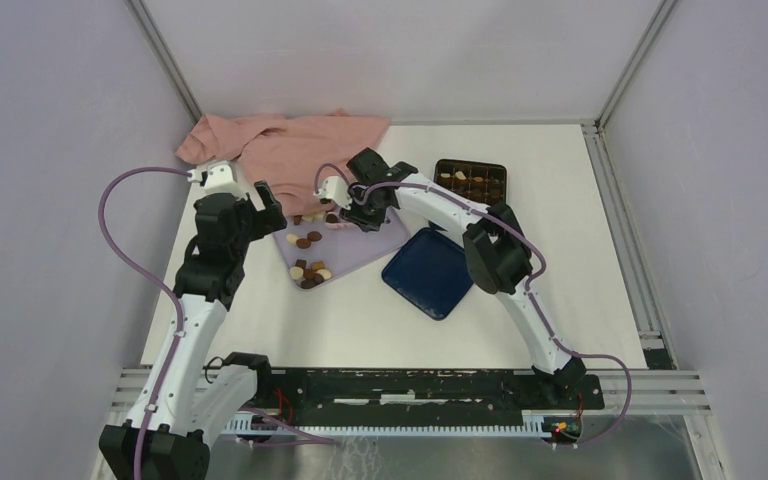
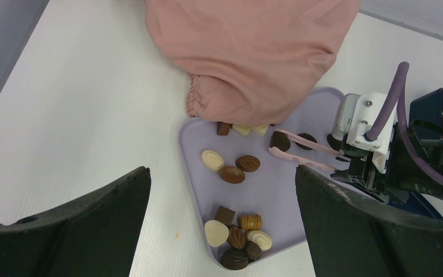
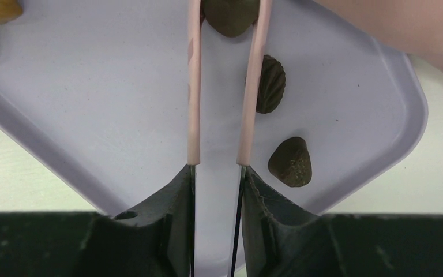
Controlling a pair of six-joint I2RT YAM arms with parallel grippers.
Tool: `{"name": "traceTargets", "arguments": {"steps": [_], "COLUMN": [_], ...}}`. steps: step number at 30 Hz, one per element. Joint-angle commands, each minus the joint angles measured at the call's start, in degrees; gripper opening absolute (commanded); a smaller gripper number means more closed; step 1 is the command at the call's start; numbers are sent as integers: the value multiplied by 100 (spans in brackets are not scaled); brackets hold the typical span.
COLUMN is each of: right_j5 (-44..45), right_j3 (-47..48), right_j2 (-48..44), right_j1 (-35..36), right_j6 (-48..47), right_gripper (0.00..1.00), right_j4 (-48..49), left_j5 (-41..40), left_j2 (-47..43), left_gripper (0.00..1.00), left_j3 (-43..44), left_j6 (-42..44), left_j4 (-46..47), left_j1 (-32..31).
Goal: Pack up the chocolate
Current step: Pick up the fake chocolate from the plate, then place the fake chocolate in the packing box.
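Observation:
Several chocolate pieces (image 2: 239,236), dark, light brown and cream, lie on the lilac tray (image 2: 277,190). Some sit half under the pink cloth (image 2: 254,52). My right gripper (image 3: 217,173) is shut on thin pink-tipped tweezers (image 3: 193,104). The tweezer tips stand on either side of a dark chocolate (image 3: 229,16), touching it on the tray. Two more dark pieces (image 3: 270,83) lie just right of the tweezers. My left gripper (image 2: 220,173) hangs open near the tray's far left corner with nothing between its fingers. In the top view the tray's chocolates (image 1: 310,272) lie between both grippers.
A dark box with a grid insert (image 1: 470,180) holding a few pieces stands at the back right. Its dark blue lid (image 1: 428,272) lies flat beside the tray (image 1: 360,250). The pink cloth (image 1: 280,145) overlaps the tray's far edge. Grey walls close in both sides.

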Motion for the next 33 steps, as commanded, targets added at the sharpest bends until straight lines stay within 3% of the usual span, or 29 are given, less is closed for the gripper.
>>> {"name": "traceTargets", "arguments": {"steps": [1,7,17,23,33], "right_j5": [87,-203,-790,-1294,-1704], "right_j3": [51,-490,-2401,-3506,-4164], "right_j2": [-217,-974,-3130,-4104,-4225], "right_j1": [37,41,-355,-1456,-3441], "right_j6": [2,-87,-477,-561,-570], "right_gripper": [28,16,10,10,14], "right_j4": [138,177,418,486,69], "left_j5": [65,68,22,9,34], "left_j2": [-26,-41,-92,-94,-49], "left_gripper": [100,100,100,100,100], "left_j3": [15,15,8,6,15], "left_j6": [341,335,338,342,340], "left_j4": [219,216,212,211,210], "left_j1": [29,31,41,31,31]}}
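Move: Over the lilac plate, the right hand already has the tongs closed on a round dark chocolate, about 2 cm ahead, 5 left and 9 below. The chocolate box it is bound for lies some 22 cm right, 7 ahead and 6 below. Two dark chocolates stay 1 cm left and 4 right, both 3–4 ahead; the blue tray is 16 right, 10 back, all about 9 below. From the left hand, the box is roughly 44 cm right, 16 ahead, 25 below. Keeping its squeeze on the tongs and so on the round chocolate, the right hand draws back and up off the plate, then sweeps about 25 cm right towards the box, topping out some 13 cm above its start before sinking 4 or 5 cm as it eases slightly forward again. Late in the sweep the wrist turns some 20 degrees clockwise, bringing the tong tips above the left part of the box. ##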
